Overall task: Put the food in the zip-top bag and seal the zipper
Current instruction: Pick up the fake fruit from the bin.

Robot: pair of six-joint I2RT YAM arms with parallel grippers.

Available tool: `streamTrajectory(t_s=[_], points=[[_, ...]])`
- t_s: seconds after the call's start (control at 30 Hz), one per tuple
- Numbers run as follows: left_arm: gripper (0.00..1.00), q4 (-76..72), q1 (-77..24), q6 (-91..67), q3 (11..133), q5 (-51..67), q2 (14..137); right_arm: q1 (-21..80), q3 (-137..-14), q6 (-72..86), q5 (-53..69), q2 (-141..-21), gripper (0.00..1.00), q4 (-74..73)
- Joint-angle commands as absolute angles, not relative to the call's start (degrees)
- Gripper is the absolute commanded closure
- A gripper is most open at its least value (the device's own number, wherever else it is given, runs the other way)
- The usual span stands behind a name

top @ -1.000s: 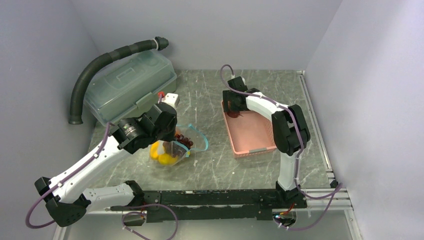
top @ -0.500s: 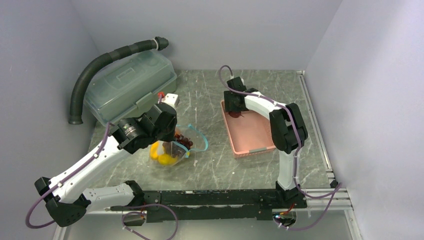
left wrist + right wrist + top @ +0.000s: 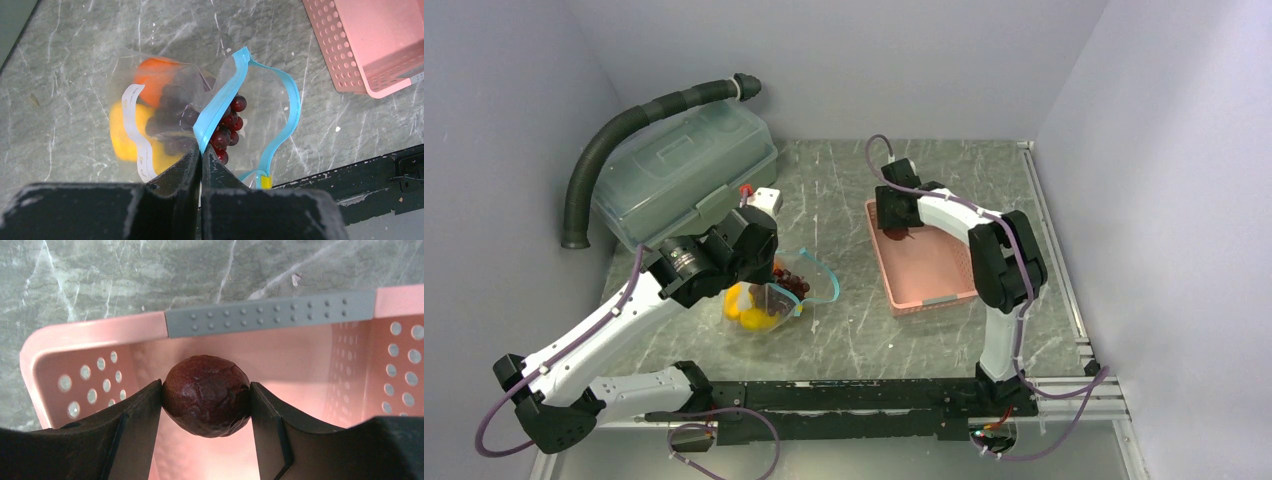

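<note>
The clear zip-top bag [image 3: 260,95] lies on the table with its mouth held open, and its teal zipper [image 3: 292,107] curves round the opening. Inside it I see the orange fruit [image 3: 155,75], yellow pieces [image 3: 120,132] and the purple grapes [image 3: 227,122]. My left gripper [image 3: 201,150] is shut on the near zipper lip. In the top view the bag [image 3: 809,285] sits right of the left gripper [image 3: 769,270]. My right gripper [image 3: 206,395] is shut on the dark reddish-purple round fruit [image 3: 206,395] inside the pink basket [image 3: 95,332], at its far end [image 3: 894,232].
A large translucent lidded box [image 3: 686,172] and a black corrugated hose [image 3: 619,130] stand at the back left. The pink basket [image 3: 934,280] lies right of centre. A black rail [image 3: 844,395] runs along the table's near edge.
The right gripper's fingers have closed in onto the round reddish-purple fruit in the basket. The left gripper and the bag have not moved.
</note>
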State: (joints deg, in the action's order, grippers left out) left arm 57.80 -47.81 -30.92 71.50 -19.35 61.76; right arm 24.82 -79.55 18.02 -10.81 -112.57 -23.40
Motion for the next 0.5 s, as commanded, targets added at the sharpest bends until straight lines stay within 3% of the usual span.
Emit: streamTrajectory(t_s=[0.0, 0.47], points=[[0.91, 56.8, -47.7, -31.6, 73.9, -19.8, 61.0, 24.7, -78.3, 18.5, -12.0, -107.3, 0.79, -24.1], [0.92, 55.9, -47.6, -31.5, 74.3, -19.2, 61.9, 24.8, -72.5, 20.4, -9.7, -92.2, 0.83, -26.1]])
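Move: The right hand already grips the dark red fruit in the pink bin. The mouth of the zip-top bag, where it is bound, lies some 13 cm back and 16 cm left, a little above; the grapes sit about 3 cm farther left inside. The bin's centre is roughly 6 cm back and 5 cm right, its grey handle 5 cm ahead and 4 cm right. From the left hand the mouth is about 6 cm ahead, 5 cm right, 9 cm below. With its two fingers still closed around the sides of the dark red fruit, the right hand lifts it up off the bin floor by about 6.5 cm, slowly at first and then faster, drawing back some 3 cm from the grey handle and drifting slightly right over the bin, the fingers tipping down about 5 degrees. The left hand stays in place and keeps its pinch on the blue zipper edge, holding the bag mouth open. ##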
